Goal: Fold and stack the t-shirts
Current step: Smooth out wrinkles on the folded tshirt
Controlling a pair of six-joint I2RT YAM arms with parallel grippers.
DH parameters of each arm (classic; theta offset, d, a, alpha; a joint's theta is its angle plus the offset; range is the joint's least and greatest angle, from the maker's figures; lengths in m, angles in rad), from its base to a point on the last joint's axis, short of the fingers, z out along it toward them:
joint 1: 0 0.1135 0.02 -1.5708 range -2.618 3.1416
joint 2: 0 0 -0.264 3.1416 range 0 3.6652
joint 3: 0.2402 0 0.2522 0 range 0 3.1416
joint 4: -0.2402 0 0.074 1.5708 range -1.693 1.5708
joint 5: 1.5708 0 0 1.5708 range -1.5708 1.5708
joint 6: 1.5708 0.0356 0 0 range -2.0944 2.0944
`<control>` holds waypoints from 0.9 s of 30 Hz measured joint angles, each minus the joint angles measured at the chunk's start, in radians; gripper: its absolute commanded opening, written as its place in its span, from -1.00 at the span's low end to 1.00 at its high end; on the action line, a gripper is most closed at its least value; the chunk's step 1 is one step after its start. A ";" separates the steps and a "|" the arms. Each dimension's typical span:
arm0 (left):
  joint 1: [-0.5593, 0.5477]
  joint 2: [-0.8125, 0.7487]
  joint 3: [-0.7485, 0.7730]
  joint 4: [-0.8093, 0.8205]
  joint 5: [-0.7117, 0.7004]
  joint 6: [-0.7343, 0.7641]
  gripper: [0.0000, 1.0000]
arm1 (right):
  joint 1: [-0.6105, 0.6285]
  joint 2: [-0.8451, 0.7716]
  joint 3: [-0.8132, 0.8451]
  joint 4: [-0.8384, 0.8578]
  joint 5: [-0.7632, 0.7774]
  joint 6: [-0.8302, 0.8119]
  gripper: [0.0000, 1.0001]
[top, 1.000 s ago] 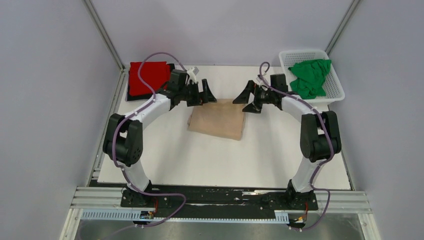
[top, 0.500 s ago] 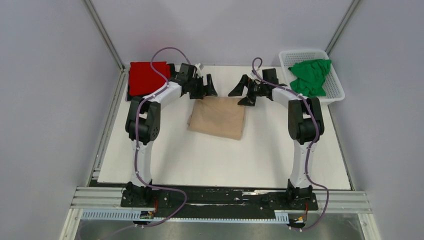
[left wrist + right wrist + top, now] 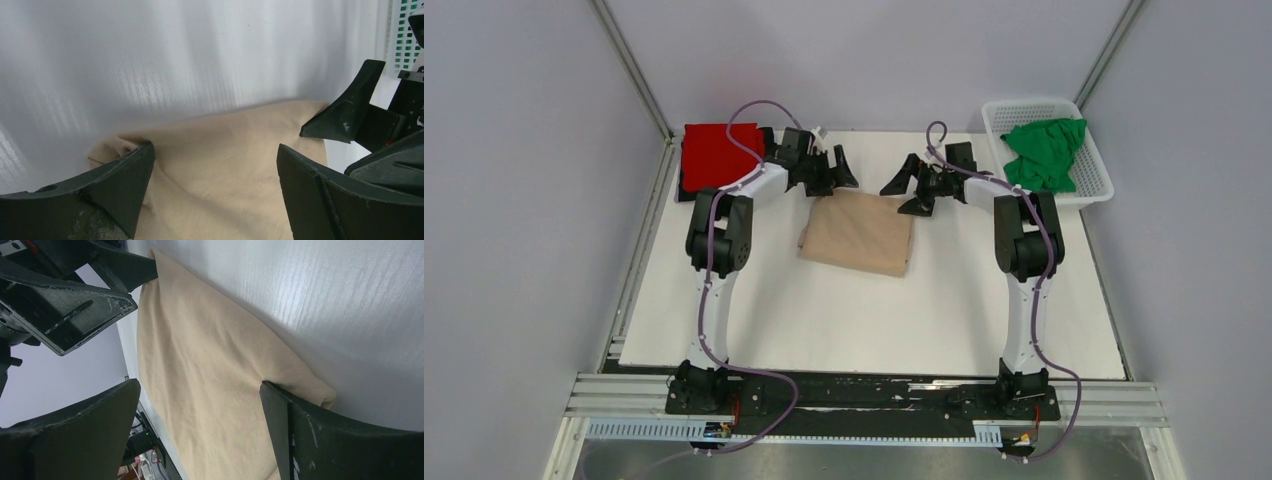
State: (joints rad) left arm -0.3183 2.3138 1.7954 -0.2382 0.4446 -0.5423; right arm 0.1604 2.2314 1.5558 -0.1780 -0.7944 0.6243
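Observation:
A folded beige-tan t-shirt (image 3: pixel 856 234) lies flat in the middle of the table. My left gripper (image 3: pixel 836 170) hangs open over its far left corner, and my right gripper (image 3: pixel 908 187) hangs open over its far right corner. The left wrist view shows the beige cloth (image 3: pixel 220 175) under the wide-apart left gripper (image 3: pixel 215 149), with nothing between the fingers. Beige cloth (image 3: pixel 200 340) also lies beneath the empty right gripper (image 3: pixel 200 386) in the right wrist view. A folded red t-shirt (image 3: pixel 719 155) rests at the far left on a dark layer (image 3: pixel 686 195). A crumpled green t-shirt (image 3: pixel 1044 152) sits in the basket.
The white lattice basket (image 3: pixel 1096 190) stands at the far right corner of the table (image 3: pixel 874 320). Grey walls close in the table at the back and on both sides. The two grippers face each other a short way apart.
Both arms have stretched out and their grippers have moved toward the far edge of the beige t-shirt. Both grippers stayed open. The shirt has not moved.

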 measured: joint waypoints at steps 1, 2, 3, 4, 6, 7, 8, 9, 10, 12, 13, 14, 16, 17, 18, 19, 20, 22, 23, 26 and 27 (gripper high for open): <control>0.000 0.000 -0.003 0.004 0.006 -0.006 1.00 | 0.000 0.000 -0.002 0.004 0.001 0.003 1.00; 0.000 0.000 -0.009 0.013 0.010 -0.010 1.00 | -0.002 0.000 -0.006 0.010 0.001 0.006 1.00; 0.001 -0.003 -0.027 0.033 0.010 -0.013 1.00 | -0.003 0.000 -0.011 0.018 0.001 0.010 1.00; 0.002 -0.012 -0.048 0.053 0.009 -0.014 1.00 | -0.005 0.000 -0.019 0.027 0.000 0.014 1.00; 0.001 -0.051 -0.130 0.113 -0.004 -0.021 1.00 | -0.005 -0.002 -0.036 0.052 -0.004 0.025 1.00; -0.001 -0.074 -0.171 0.131 -0.015 -0.025 1.00 | -0.006 -0.007 -0.052 0.072 -0.008 0.029 1.00; -0.005 -0.111 -0.228 0.148 -0.034 -0.030 1.00 | -0.006 -0.017 -0.077 0.094 -0.011 0.031 1.00; -0.010 -0.141 -0.268 0.148 -0.049 -0.034 1.00 | -0.006 -0.029 -0.099 0.110 -0.011 0.032 1.00; -0.019 -0.176 -0.317 0.153 -0.071 -0.037 1.00 | -0.006 -0.046 -0.129 0.127 -0.009 0.032 1.00; -0.050 -0.253 -0.407 0.134 -0.125 -0.039 1.00 | -0.003 -0.085 -0.185 0.133 -0.007 0.028 1.00; -0.068 -0.284 -0.438 0.117 -0.154 -0.039 1.00 | 0.001 -0.109 -0.216 0.130 -0.003 0.021 1.00; -0.081 -0.309 -0.459 0.097 -0.179 -0.039 1.00 | 0.004 -0.127 -0.234 0.119 0.002 0.015 1.00; -0.116 -0.350 -0.483 0.041 -0.234 -0.037 1.00 | 0.006 -0.156 -0.251 0.087 0.021 -0.001 1.00; -0.126 -0.362 -0.484 0.018 -0.256 -0.036 1.00 | 0.006 -0.170 -0.254 0.069 0.036 -0.010 1.00; -0.133 -0.372 -0.484 -0.001 -0.280 -0.035 1.00 | 0.006 -0.185 -0.258 0.051 0.055 -0.018 1.00; -0.135 -0.381 -0.483 -0.019 -0.302 -0.035 1.00 | 0.006 -0.200 -0.262 0.039 0.069 -0.026 1.00; -0.135 -0.394 -0.483 -0.042 -0.330 -0.034 1.00 | 0.006 -0.222 -0.271 0.026 0.087 -0.034 1.00; -0.134 -0.429 -0.484 -0.090 -0.383 -0.031 1.00 | 0.006 -0.279 -0.300 0.004 0.122 -0.047 1.00; -0.134 -0.450 -0.487 -0.106 -0.402 -0.031 1.00 | 0.006 -0.313 -0.319 -0.004 0.139 -0.051 1.00; -0.132 -0.533 -0.530 -0.128 -0.435 -0.036 1.00 | 0.006 -0.439 -0.396 -0.012 0.203 -0.055 1.00; -0.132 -0.570 -0.559 -0.133 -0.439 -0.042 1.00 | 0.006 -0.487 -0.427 -0.013 0.229 -0.055 1.00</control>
State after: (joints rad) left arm -0.4500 1.7435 1.2362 -0.3710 0.0051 -0.5846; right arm 0.1669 1.7443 1.1286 -0.1905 -0.5652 0.5694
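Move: The beige folded tshirt's middle lies about 12 cm back and 4 cm to the right of the left hand, and 8 cm back and 7 cm to the left of the right hand, roughly 2 cm below both; their fingertips are already at its far edge. The red shirt stack sits some 24 cm left and 9 cm ahead of the left hand, the basket with the green shirt about 32 cm right and 12 cm ahead of the right hand. Back towards the base both wide-open hands drag the folded tshirt by its far edge, pressing fingertips down on the cloth, the left sweeping about 11 cm while the right manages only some 5 cm. Then they come off it, rising and parting outwards as they keep easing back, the left hand rolling its left side up about 20 degrees. ##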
